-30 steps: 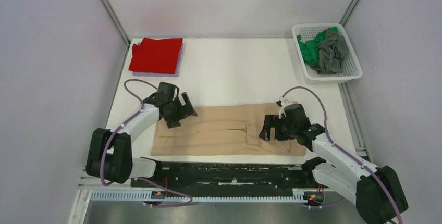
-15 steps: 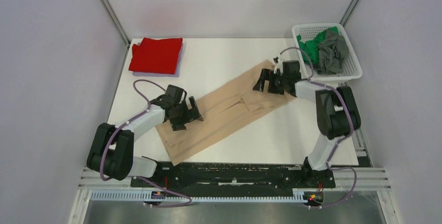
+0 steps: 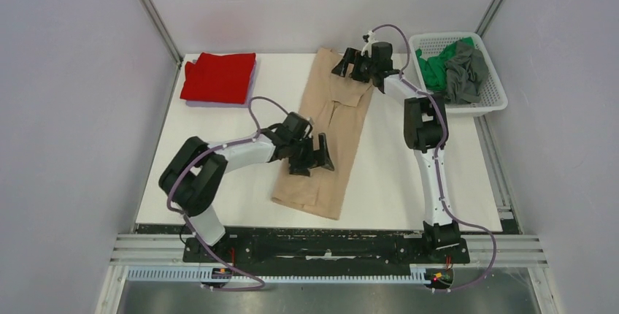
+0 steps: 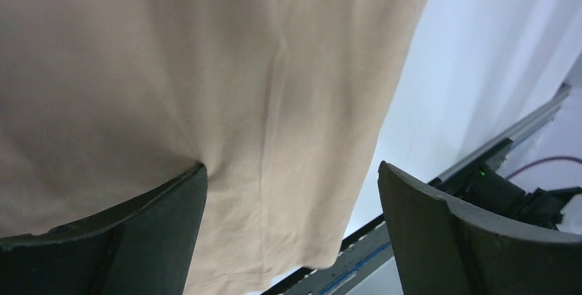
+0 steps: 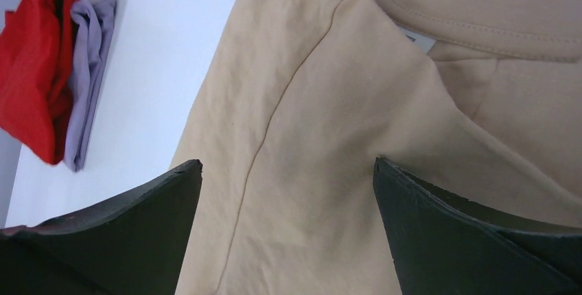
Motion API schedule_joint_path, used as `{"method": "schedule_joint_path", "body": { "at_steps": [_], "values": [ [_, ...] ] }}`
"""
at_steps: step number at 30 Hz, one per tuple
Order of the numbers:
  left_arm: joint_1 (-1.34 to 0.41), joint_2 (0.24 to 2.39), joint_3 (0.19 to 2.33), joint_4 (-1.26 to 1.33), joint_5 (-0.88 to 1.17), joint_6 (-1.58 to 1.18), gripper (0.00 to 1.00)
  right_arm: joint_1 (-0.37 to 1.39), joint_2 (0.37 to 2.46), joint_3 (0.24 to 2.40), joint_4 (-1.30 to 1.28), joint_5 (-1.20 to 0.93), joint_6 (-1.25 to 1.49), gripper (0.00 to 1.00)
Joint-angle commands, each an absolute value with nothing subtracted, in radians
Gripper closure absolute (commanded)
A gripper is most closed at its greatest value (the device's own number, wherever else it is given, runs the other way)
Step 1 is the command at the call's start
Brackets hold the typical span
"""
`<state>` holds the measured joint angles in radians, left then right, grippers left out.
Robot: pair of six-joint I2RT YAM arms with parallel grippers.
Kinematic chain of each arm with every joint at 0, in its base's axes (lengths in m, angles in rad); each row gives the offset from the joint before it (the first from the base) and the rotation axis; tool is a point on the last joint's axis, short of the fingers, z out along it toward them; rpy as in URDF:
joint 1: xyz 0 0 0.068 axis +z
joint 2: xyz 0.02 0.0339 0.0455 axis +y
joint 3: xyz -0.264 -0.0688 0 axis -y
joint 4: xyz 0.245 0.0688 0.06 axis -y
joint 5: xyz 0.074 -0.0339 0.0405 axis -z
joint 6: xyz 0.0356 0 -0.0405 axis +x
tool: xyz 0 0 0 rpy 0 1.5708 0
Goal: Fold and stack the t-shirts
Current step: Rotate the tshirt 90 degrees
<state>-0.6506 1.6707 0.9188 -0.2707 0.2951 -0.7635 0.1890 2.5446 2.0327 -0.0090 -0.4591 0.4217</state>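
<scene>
A beige t-shirt point(image 3: 343, 120), folded into a long strip, lies on the white table and runs from the far edge toward the near edge. My left gripper point(image 3: 314, 157) rests on its near half, open, with one finger point(image 4: 137, 233) denting the cloth point(image 4: 206, 68) and the other past the shirt's edge. My right gripper point(image 3: 349, 64) sits open on the collar end, with both fingers spread on the cloth point(image 5: 309, 103). A folded red t-shirt point(image 3: 219, 77) lies at the far left on a lilac one point(image 5: 89, 68). Green point(image 3: 434, 69) and grey point(image 3: 467, 73) t-shirts are crumpled together at the far right.
A white mesh basket point(image 3: 490, 102) at the far right corner holds the green and grey shirts. The black rail point(image 3: 321, 244) with both arm bases runs along the near edge. Grey walls close in both sides.
The beige shirt has swung from lying across the near edge to running front to back. My right gripper went to the far side with the collar end. The left one slid right.
</scene>
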Motion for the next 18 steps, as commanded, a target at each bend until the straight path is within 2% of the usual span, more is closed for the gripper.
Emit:
{"method": "schedule_joint_path", "body": {
  "at_steps": [1, 6, 10, 13, 18],
  "values": [
    [-0.764, 1.806, 0.987, -0.236, 0.431, -0.791, 0.0, 0.254, 2.646, 2.089, 0.069, -0.34, 0.494, 0.02],
    [-0.858, 1.688, 1.001, -0.315, 0.394, -0.731, 0.0, 0.281, 2.631, 2.187, 0.103, -0.296, 0.493, 0.02],
    [-0.868, 1.512, 0.941, -0.388, 0.288, -0.727, 0.0, 0.282, 2.458, 2.152, 0.038, -0.249, 0.381, 0.02],
    [-0.868, 1.387, 0.881, -0.48, 0.152, -0.742, 0.0, 0.286, 2.221, 1.985, -0.047, -0.195, 0.276, 0.02],
    [-0.865, 1.3, 0.781, -0.58, 0.016, -0.752, 0.0, 0.343, 1.799, 1.485, -0.224, 0.042, 0.227, 0.02]
  ]
}}
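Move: The tan t-shirt lies aslant under both my open grippers. Its middle is about 10 cm ahead of my left hand and 4 cm to its right, just below it. From my right hand, near the far end, that middle is some 25 cm back and 8 cm to the left. The red shirt stack sits some 47 cm left of my right hand and 5 cm nearer me, the basket about 38 cm to its right and 3 cm back. With fingers still wide open on the cloth, my left hand drags the shirt's near part right about 6 cm while drawing back and turning clockwise some 15 degrees, as my right pushes the far end left about 5 cm. Then both rise off the cloth: my left 5 cm, swinging back leftwards, my right 9 cm, pulling back towards me and slightly right. ##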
